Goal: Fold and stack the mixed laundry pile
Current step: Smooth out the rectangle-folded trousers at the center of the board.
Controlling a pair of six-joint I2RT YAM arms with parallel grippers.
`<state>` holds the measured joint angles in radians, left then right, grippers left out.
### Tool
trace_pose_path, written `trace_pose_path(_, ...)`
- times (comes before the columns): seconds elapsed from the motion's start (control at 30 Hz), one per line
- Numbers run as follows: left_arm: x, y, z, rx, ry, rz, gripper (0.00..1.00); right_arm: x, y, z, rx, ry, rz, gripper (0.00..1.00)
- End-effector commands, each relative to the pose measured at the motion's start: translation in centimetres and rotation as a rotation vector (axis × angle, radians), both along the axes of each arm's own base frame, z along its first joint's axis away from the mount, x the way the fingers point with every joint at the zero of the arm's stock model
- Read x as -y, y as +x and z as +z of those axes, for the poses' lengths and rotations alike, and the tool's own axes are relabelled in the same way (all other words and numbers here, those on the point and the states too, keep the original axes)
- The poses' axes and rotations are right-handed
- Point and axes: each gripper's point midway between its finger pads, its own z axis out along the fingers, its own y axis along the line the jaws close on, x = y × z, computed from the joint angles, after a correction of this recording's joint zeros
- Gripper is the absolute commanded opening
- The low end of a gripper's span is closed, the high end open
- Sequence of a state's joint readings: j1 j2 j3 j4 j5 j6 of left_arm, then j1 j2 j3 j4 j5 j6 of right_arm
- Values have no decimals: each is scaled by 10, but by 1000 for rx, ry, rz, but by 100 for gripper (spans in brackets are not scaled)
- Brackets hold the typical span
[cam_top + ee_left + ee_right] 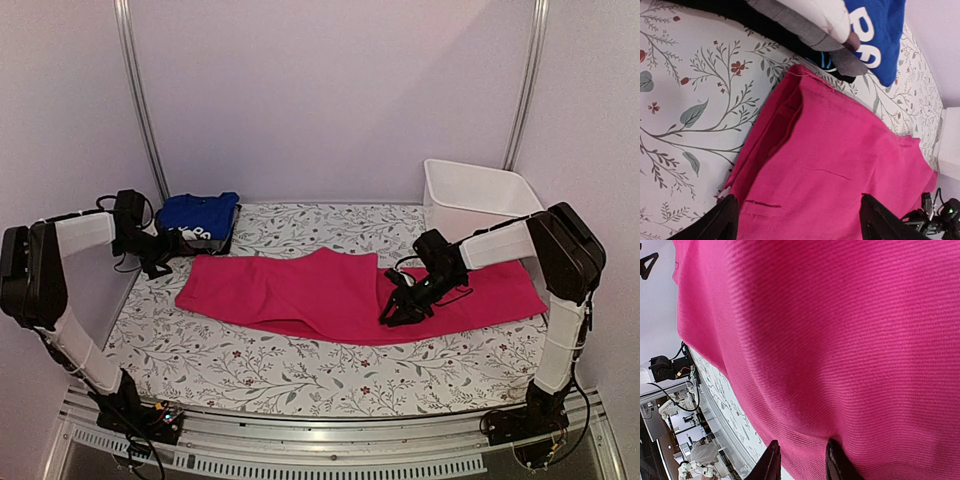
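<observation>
A large magenta-pink garment [320,290] lies spread across the middle of the table. My right gripper [405,302] sits on its right half, jaws part open at the pink cloth [840,340], which fills the right wrist view down to the gripper [802,465]. My left gripper [165,255] hovers at the garment's left end. In the left wrist view it [800,225] stands wide open above the pink fabric [840,160], nothing between the fingers. A folded royal-blue garment [200,213] with white print [875,35] rests on grey cloth [815,35] at the back left.
A white plastic bin [470,190] stands at the back right, close behind the right arm. The floral table covering [300,365] shows in front of the garment. A pale wall and metal posts close off the back.
</observation>
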<state>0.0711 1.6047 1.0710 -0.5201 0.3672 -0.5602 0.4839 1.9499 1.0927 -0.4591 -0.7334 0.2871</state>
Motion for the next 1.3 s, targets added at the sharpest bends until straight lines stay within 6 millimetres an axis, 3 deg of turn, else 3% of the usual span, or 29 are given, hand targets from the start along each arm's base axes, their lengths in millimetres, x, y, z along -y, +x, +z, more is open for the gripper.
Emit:
trace_pose_path(0.0,-9,-5,-28,-43,-48,-3,81,49,-22,-54,-79,-260,-28,31)
trace_pose_path(0.2,-3,13,-40,-37,-93,-62,71,59,-38,-63,-101,-286,-12,31)
trace_pose_path(0.7,12,4,-83,-106,-125,-127,59,60,-36,-63,-101,-289,-25,30)
trace_pose_path(0.83,16,10,-73,-80,-117,-160,41,61,-37,-65,-107,-293,-24,30)
trace_pose_path(1.03,3,28,-43,-12,-29,-163,1,63,-39,-68,-111,-300,-22,30)
trace_pose_path(1.27,-18,45,-42,-15,98,-154,0,64,-41,-70,-116,-305,-20,30)
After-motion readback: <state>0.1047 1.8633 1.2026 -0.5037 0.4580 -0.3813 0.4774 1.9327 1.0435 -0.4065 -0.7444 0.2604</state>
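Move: The left edge of the trousers' top layer lies almost straight beneath my open left hand, about 8 cm down and 1 cm right. From that hand, the trousers' far left corner is some 5 cm ahead and 2 cm right; the folded stack stands about 13 cm straight ahead, a little lower. From my right hand, the edge to grip is roughly 46 cm left and 11 cm ahead, at about the same height. I sink my left hand about 8 cm onto the left end of the trousers and shut the fingers from wide open, pinching the upper layer's left edge. Then I draw that edge about 3 cm forward and 3 cm up towards the stack, turning the wrist some 10 degrees clockwise along the way. My right hand stays down on the cloth near the middle, its fingers still part open. ##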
